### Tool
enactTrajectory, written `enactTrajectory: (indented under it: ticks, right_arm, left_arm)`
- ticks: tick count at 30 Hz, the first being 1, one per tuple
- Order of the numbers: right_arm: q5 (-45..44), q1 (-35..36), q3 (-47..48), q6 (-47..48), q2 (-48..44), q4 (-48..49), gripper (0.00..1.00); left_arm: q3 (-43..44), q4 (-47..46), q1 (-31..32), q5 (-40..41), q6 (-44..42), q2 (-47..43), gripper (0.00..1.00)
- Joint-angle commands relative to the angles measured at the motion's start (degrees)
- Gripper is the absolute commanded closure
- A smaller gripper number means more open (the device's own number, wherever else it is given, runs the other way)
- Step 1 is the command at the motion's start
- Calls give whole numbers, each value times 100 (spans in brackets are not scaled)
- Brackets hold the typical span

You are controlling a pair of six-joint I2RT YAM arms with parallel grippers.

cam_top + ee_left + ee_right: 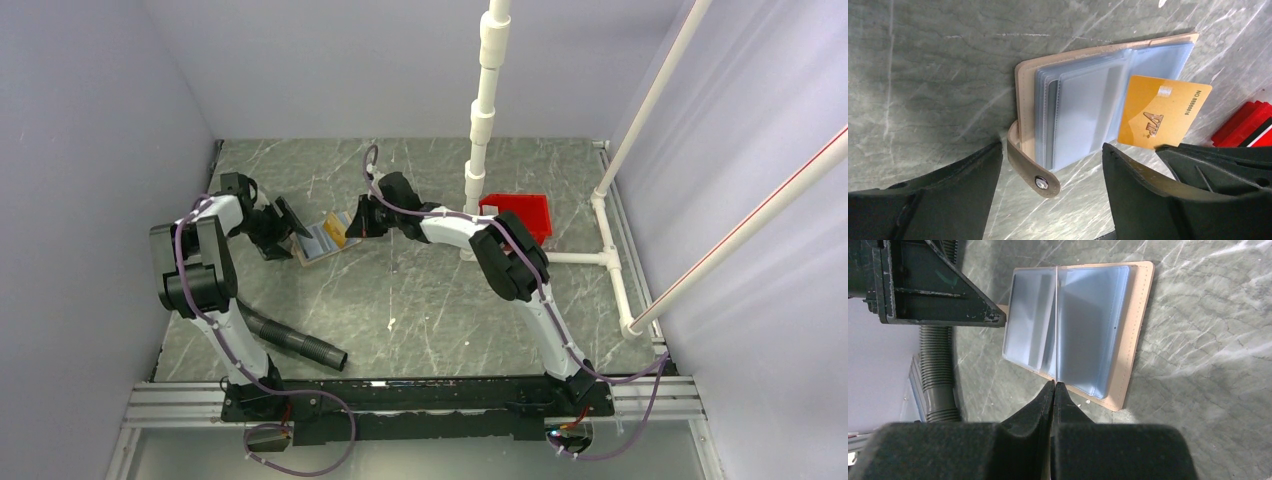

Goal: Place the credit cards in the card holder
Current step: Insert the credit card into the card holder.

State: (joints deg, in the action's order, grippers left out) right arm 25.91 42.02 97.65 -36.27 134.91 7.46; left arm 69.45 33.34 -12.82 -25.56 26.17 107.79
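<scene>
The card holder [318, 243] lies open on the table, tan outside with bluish clear sleeves [1083, 115] inside, and its snap tab [1040, 177] curls up. My right gripper [1054, 384] is shut on a gold credit card [1158, 112]. The card stands on edge over the open sleeves and shows as a thin line in the right wrist view [1055, 315]. Its far edge sits at or in a sleeve. My left gripper [1052, 150] is open, with its fingers on either side of the tab end of the holder [1133, 330]. No other cards are in view.
A red plastic tray [520, 212] stands behind the right arm's elbow and a white pipe frame [480, 140]. A black corrugated hose [295, 342] lies at the near left and also shows in the right wrist view [938, 375]. Walls close in on both sides.
</scene>
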Motion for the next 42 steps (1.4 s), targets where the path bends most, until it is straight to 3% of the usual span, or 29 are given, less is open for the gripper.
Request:
enactTrajectory:
  ticks: [1, 3, 8, 11, 13, 28, 42]
  right_arm:
    - [120, -36, 32, -16, -176, 308, 100]
    - [142, -36, 26, -38, -176, 336, 100]
    - [144, -44, 4, -37, -259, 353, 100]
    - [206, -73, -17, -123, -314, 424, 100]
    - [342, -111, -47, -263, -303, 529, 100]
    - [1047, -148, 470, -405, 55, -172, 100]
    - [914, -154, 694, -194, 299, -597, 100]
  left_arm:
    - [30, 17, 165, 516, 17, -62, 20]
    - [233, 256, 295, 784, 92, 222, 22]
    - [396, 586, 455, 1327, 190, 766, 36]
    - [402, 728, 439, 1553, 174, 816, 58]
    - [380, 723, 401, 1552, 129, 785, 65]
    - [297, 678, 359, 1428, -42, 772, 70]
    - [300, 693, 359, 1441, -51, 765, 71]
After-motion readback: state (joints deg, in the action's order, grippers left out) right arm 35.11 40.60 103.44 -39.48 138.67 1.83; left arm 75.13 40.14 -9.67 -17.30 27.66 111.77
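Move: The strap end of the card holder lies about 2 cm below the open left fingers, with the clear pocket's middle 3 cm to their right and 1 cm ahead. From the right hand, which already holds the yellow card, that pocket is roughly 7 cm left, 1 cm back and 3 cm lower. The holder's blue flap lies 2 cm ahead, 2 cm left and 3 cm below the right hand. The left fingers close on the strap end of the holder, about half shut, after sinking about 1.5 cm and tilting some 10 degrees, then keep hold. The right hand, still pinching the yellow card, lifts roughly 2 cm while easing back about 1 cm, then dips some 2 cm, turning about 10 degrees and bringing the card's leading edge to the clear pocket's mouth. ##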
